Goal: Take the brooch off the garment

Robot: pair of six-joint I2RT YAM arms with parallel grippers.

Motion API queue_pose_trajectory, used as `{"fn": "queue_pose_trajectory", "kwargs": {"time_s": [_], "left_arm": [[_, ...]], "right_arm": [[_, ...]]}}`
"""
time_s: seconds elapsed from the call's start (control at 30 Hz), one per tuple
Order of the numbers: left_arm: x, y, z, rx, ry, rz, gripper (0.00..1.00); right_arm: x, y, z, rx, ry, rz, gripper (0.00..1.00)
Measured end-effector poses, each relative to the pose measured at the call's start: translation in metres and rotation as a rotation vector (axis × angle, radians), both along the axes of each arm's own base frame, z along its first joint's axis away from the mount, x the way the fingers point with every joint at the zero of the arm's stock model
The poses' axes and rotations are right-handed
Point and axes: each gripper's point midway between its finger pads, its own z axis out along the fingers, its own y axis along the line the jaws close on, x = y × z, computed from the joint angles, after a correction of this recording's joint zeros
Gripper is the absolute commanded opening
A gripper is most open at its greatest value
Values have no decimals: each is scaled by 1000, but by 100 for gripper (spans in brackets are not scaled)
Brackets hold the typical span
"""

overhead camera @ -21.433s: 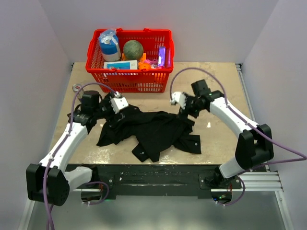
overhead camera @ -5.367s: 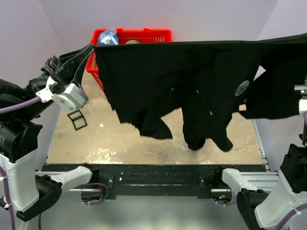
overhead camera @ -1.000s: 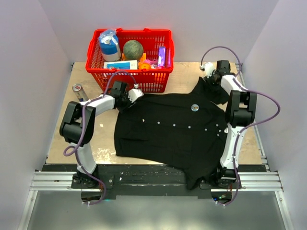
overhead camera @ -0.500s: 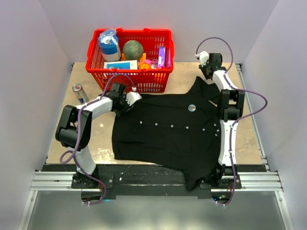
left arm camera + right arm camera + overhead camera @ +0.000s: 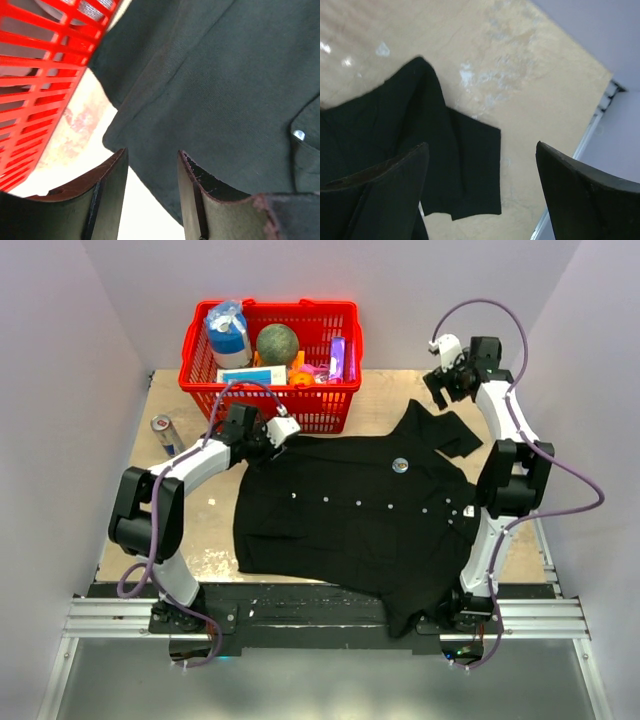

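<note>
The black shirt [image 5: 350, 515] lies spread flat on the table, collar towards the right. The round silvery brooch [image 5: 400, 465] sits on its upper right chest. My left gripper [image 5: 283, 428] is open and empty at the shirt's far left hem corner; in the left wrist view its gap [image 5: 152, 200] hangs over the hem corner [image 5: 210, 75]. My right gripper [image 5: 440, 365] is open and empty, raised above the far right sleeve [image 5: 455, 435]; that sleeve shows in the right wrist view [image 5: 455, 165]. The brooch is out of both wrist views.
A red basket [image 5: 270, 352] with a carton, a ball and other items stands at the far side, close to my left gripper; its wall shows in the left wrist view [image 5: 45, 75]. A can [image 5: 165, 435] lies at the left. The table's right edge rail [image 5: 605, 100] is near.
My right gripper has let go of the right sleeve and risen towards the far right corner. My left gripper has partly closed and shifted slightly at the left hem corner. The shirt is no longer crumpled but spread flat.
</note>
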Motion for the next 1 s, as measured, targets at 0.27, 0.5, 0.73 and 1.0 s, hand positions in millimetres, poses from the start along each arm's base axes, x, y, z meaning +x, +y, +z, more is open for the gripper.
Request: {"fn": "queue_pose_trajectory", "kwargs": {"time_s": [0.27,0.5,0.73,1.0], "left_arm": [[-3,2,-25,21,54,4,49],[-5,9,-39,52,81,31,49],[-8,9,-45,58,101,32,48],[-20,-3,-41,-16,147,25,56]], "right_arm": [[-44,-29,-130,-26,377,26,86],[-53,-37,-142,-26,446,54,14],[-1,-43,-139,-72,356,27,0],[47,-66,-126,-233,150,-138,0]]}}
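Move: The garment's folded right sleeve end lies some 5 cm back, 4 cm to the right and 15 cm below the right hand. From that hand, the brooch sits about 13 cm back and 10 cm left, and the sleeve's fold tip 6 cm ahead and 6 cm left, both also 15 cm down. The garment's upper left part is about 5 cm below and 1 cm behind the left hand, the basket's near wall 9 cm ahead of it. The folded sleeve end is pinched by the wide-open right hand, which drops about 14 cm, edging back and right and tipping down some 25 degrees, and shuts; it then drags the cloth low over the table some 10 cm forward and slightly right, the tip easing back. The left hand, half open, sinks 4 cm towards the garment; contact can't be made out. ##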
